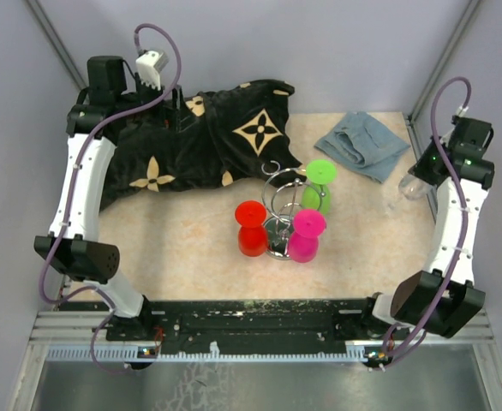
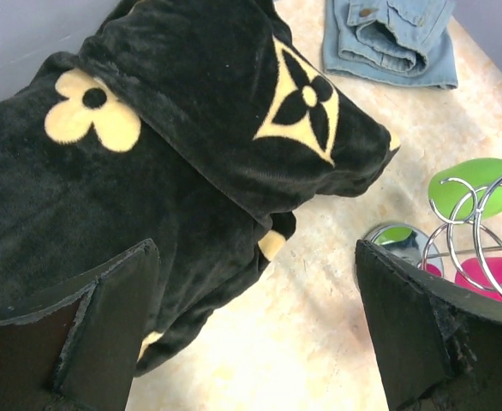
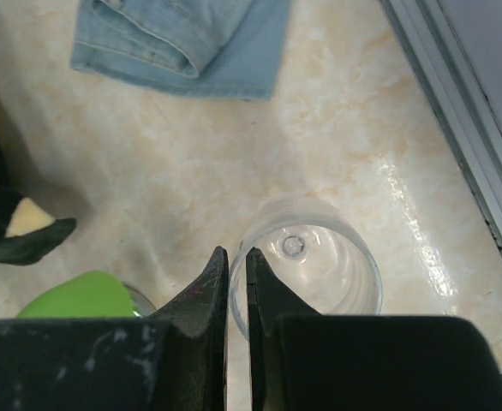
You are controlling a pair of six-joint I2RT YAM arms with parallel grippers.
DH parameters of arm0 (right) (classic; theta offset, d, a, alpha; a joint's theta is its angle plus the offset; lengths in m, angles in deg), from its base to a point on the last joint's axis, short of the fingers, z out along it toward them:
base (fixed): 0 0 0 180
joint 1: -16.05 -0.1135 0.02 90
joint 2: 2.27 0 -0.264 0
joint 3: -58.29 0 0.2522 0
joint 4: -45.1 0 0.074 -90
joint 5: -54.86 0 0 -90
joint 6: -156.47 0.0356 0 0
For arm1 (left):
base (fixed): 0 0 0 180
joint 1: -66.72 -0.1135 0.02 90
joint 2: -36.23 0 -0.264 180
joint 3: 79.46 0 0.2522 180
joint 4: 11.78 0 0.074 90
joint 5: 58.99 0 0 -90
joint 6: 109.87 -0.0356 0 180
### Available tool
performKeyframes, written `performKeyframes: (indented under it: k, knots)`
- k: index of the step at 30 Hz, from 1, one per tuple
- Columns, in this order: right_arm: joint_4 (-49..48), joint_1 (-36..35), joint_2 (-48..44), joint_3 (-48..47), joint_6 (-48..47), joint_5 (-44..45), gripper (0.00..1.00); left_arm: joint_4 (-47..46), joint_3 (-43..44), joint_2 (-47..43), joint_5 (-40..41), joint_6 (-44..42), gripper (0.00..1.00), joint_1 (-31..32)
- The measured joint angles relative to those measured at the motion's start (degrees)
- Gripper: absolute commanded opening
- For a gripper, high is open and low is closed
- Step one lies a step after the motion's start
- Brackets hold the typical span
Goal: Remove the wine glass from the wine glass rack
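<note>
The wine glass rack is a shiny wire stand at the table's middle; its loops also show in the left wrist view. A red glass, a pink glass and a green glass sit upside down around it. My right gripper is at the right side of the table, away from the rack. In the right wrist view it is shut on the rim of a clear wine glass, one finger inside and one outside. My left gripper is open and empty above the black cloth's edge.
A black velvet cloth with cream flower marks covers the back left. Folded blue jeans lie at the back right. Grey walls close in the back and sides, and a metal rail runs along the near edge.
</note>
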Motion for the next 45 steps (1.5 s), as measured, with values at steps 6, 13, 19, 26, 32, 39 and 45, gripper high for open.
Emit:
performKeyframes:
  k: [6, 13, 19, 26, 32, 39, 45]
  knots:
    - [-5.6, 0.0, -0.3, 7.6, -1.6, 4.4, 0.00, 4.8, 1.5, 0.8, 1.5, -0.6, 1.00, 0.0]
    - [-11.8, -0.3, -0.3, 15.1, -3.6, 6.8, 0.00, 7.3, 1.4, 0.9, 1.9, -1.3, 1.00, 0.0]
    - [-17.4, -0.8, -0.1, 19.7, -5.7, 8.3, 0.00, 7.7, 1.4, 1.4, 1.6, -1.3, 1.00, 0.0]
    - [-24.0, -0.9, 0.0, 22.2, -7.6, 8.8, 0.00, 9.2, 1.4, 2.1, 1.4, -1.3, 1.00, 0.0]
    - [-24.7, -0.9, 0.3, 22.2, -7.9, 8.4, 0.17, 10.0, 1.4, 2.3, 1.4, -1.3, 1.00, 0.0]
    - [-24.2, -0.9, 0.2, 22.1, -8.0, 6.5, 0.37, 10.0, 1.4, 2.3, 1.4, -1.3, 1.00, 0.0]
    - [-22.6, -1.2, -0.2, 19.8, -7.8, 4.1, 0.56, 10.0, 1.3, 2.3, 1.4, -1.4, 1.00, 0.0]
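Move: The right hand still pinches the clear wine glass by its rim. The bare patch of table for the glass lies about 3 cm ahead, 7 cm to the right and 27 cm below that hand. From the same hand the folded denim is some 29 cm ahead and 4 cm left, down on the table; the green glass on the rack is 3 cm ahead, 18 cm left and 13 cm lower. From the left hand the patch is roughly 60 cm right, 7 cm back and 38 cm below. Keeping its pinch on the rim, the right hand lowers the wine glass about 9 cm to the bare table, bearing 3 to 4 cm right, then easing 2 cm forward as the wrist rolls some 12 degrees, left side down. There the fingers open to about half and let go, and the hand starts up and slightly left. The left hand, empty and open, sinks about 4 cm and tips downward. ##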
